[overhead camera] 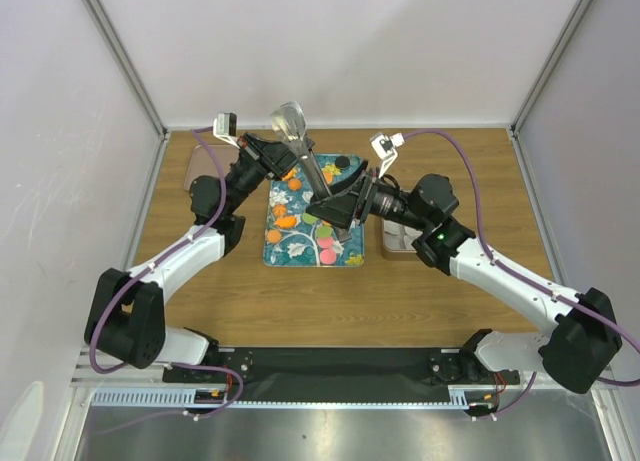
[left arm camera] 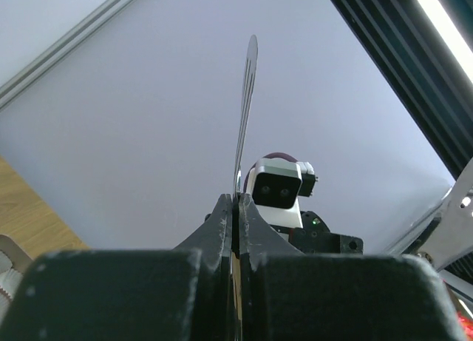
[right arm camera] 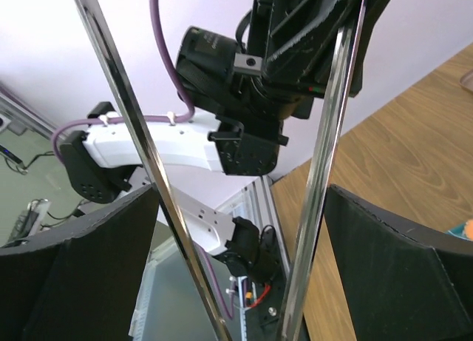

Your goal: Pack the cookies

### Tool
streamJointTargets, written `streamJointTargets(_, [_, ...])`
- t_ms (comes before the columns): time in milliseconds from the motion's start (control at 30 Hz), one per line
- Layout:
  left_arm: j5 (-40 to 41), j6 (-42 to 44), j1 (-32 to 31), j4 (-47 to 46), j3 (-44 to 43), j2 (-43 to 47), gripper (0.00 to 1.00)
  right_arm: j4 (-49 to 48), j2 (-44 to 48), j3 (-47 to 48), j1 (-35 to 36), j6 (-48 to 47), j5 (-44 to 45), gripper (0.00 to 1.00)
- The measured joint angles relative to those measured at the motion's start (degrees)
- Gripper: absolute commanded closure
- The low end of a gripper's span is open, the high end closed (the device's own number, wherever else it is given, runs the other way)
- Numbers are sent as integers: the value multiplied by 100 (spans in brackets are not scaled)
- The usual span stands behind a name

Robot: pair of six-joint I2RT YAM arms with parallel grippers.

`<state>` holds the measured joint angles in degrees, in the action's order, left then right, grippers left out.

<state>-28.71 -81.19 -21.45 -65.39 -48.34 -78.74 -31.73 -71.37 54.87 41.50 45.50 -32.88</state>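
The cookies lie on the teal floral tray [overhead camera: 300,249]: orange ones [overhead camera: 287,221], pink ones [overhead camera: 326,245], two green ones [overhead camera: 310,219] and a black one [overhead camera: 342,162]. My left gripper [overhead camera: 297,168] is shut on metal tongs [overhead camera: 291,121] and holds them above the tray. In the left wrist view the tongs [left arm camera: 246,97] show edge-on, rising from the closed gripper [left arm camera: 236,204]. My right gripper [overhead camera: 335,219] is open over the tray. It straddles both tong arms [right arm camera: 140,126], and its fingers [right arm camera: 384,267] stand just outside them.
A pinkish-brown box [overhead camera: 398,243] sits right of the tray, partly under my right arm. Another pinkish-brown piece [overhead camera: 193,171] lies at the far left behind my left arm. The wooden table [overhead camera: 400,301] is walled by white panels on three sides.
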Motion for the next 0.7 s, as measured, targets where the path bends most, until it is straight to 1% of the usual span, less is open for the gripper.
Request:
streamJointTargets(167, [4, 4, -35, -229, 0, -4, 100, -195, -11, 31, 33, 151, 122, 5])
streamJointTargets(267, [15, 17, -52, -313, 0, -4, 100, -284, -37, 37, 79, 199, 188, 10])
streamJointTargets(367, [68, 15, -66, -376, 0, -13, 100, -308, -48, 44, 122, 227, 251, 12])
streamJointTargets(633, [151, -35, -94, -640, 0, -181, 100, -247, -153, 120, 223, 122, 424, 27])
streamJointTargets(700, [153, -44, -103, -667, 0, -201, 95, -201, -157, 120, 223, 83, 476, 33])
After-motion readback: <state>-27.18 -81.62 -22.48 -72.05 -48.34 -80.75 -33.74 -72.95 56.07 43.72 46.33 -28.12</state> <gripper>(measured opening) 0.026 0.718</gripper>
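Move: The tongs, already held up by one arm in the left hand, have both arms between the right hand's open fingers, about 1 cm ahead of the right hand point. From the left hand that spot lies roughly 7 cm back, 5 cm right and 4 cm lower. Well below the right hand, some 35 cm down, the cookie mat is about 15 cm ahead and 4 cm left; the plastic box is about 11 cm ahead and 20 cm right. The right fingers come in on the outsides of both tong arms, closing by about a quarter of their opening and seeming to meet the metal by the end. Meanwhile the right hand shifts only about 1 cm to its left and rises some 1.5 cm before easing partly back down. The left hand keeps its shut grip on one arm, lifting about 1 cm and tilting its fingers up some 5 degrees. ##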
